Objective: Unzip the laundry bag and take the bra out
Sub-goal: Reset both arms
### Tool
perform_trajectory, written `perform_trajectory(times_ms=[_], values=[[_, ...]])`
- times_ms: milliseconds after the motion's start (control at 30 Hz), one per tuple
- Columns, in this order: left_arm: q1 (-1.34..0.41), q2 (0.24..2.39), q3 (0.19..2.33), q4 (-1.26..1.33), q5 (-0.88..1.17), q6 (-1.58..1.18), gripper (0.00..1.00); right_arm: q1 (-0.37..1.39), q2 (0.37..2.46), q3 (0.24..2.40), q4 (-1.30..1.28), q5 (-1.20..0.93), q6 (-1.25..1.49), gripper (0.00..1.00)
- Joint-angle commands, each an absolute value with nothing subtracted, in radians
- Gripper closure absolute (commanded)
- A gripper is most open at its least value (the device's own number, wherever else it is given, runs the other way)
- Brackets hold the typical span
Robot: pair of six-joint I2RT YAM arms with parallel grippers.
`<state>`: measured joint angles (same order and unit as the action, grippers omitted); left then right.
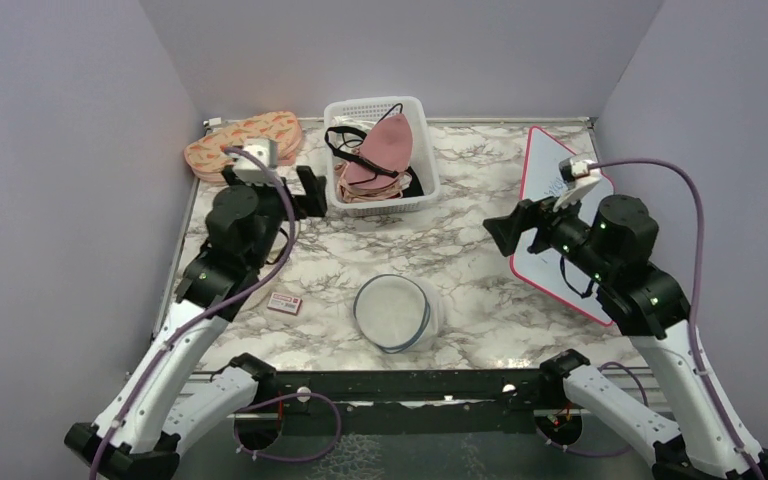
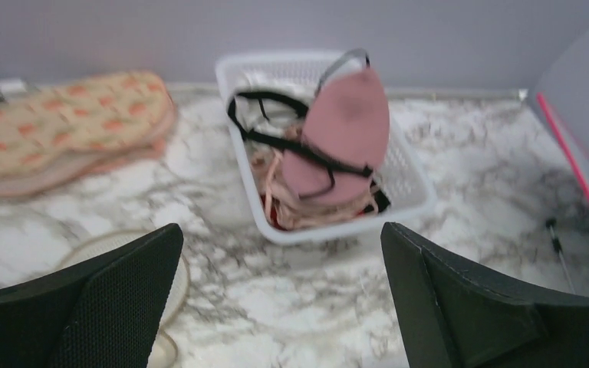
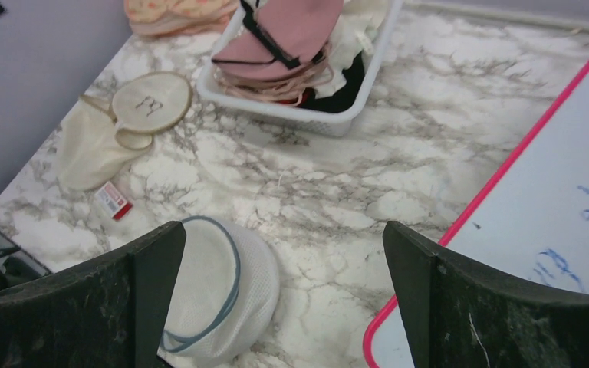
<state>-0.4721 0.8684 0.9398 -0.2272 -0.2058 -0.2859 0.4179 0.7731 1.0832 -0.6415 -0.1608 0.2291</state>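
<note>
The laundry bag (image 1: 393, 312), a round white mesh pouch with a blue-grey zip rim, lies on the marble table near the front middle. It also shows low in the right wrist view (image 3: 215, 295), partly behind one finger. The bra (image 1: 390, 145), dusty pink with black straps, rests on top of the clothes in the white slotted basket (image 1: 425, 195) at the back. My left gripper (image 1: 312, 195) hovers open just left of the basket, looking at the bra (image 2: 345, 126), with nothing between its fingers. My right gripper (image 1: 505, 232) hangs open and empty above the table's right middle.
A whiteboard with a pink rim (image 1: 560, 200) lies at the right under my right arm. An orange-patterned pouch (image 1: 245, 145) sits back left. A cream cloth pouch (image 3: 92, 149), a round hoop (image 3: 152, 102) and a small red-and-white box (image 1: 285, 303) lie at the left.
</note>
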Motion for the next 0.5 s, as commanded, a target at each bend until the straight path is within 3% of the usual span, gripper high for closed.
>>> perform_trajectory(times_ms=[0,167,467], values=[[-0.471,0.78,1.107,-0.278,-0.462,-0.163,0.01,0.42,0.674,1.15,-0.604,0.021,0.195,0.0],[-0.471,0.734,1.2,-0.311,-0.489,-0.099,0.01,0.42,0.612,1.173,-0.568,0.124,0.185,0.0],[-0.471,0.652,1.174,-0.328,-0.428,-0.13,0.01,0.42,0.563,1.146,-0.57,0.192,0.238,0.0]])
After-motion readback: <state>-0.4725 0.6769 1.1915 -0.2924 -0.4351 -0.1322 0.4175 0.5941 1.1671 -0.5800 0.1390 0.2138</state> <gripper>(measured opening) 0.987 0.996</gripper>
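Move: The bra lies in the basket about 23 cm ahead of the left gripper, 11 cm to its right and 22 cm lower; the round pouch is 7 cm ahead, 13 cm left, 30 cm down. From the right gripper the bra is some 31 cm ahead, 22 cm left and 22 cm down, the emptied laundry bag 7 cm back, 18 cm left and 25 cm down, the whiteboard 14 cm ahead, 18 cm right, 28 cm down. Upward and apart, both empty arms retreat from the table, quickly at first and then easing to a stop. The left rises about 15 cm, shifting left and somewhat back, its fingers tipping up some 20 degrees and swinging counter-clockwise; the right climbs about 9 cm and goes right, tipping up while turning clockwise. Both grippers stay wide open and touch nothing. ##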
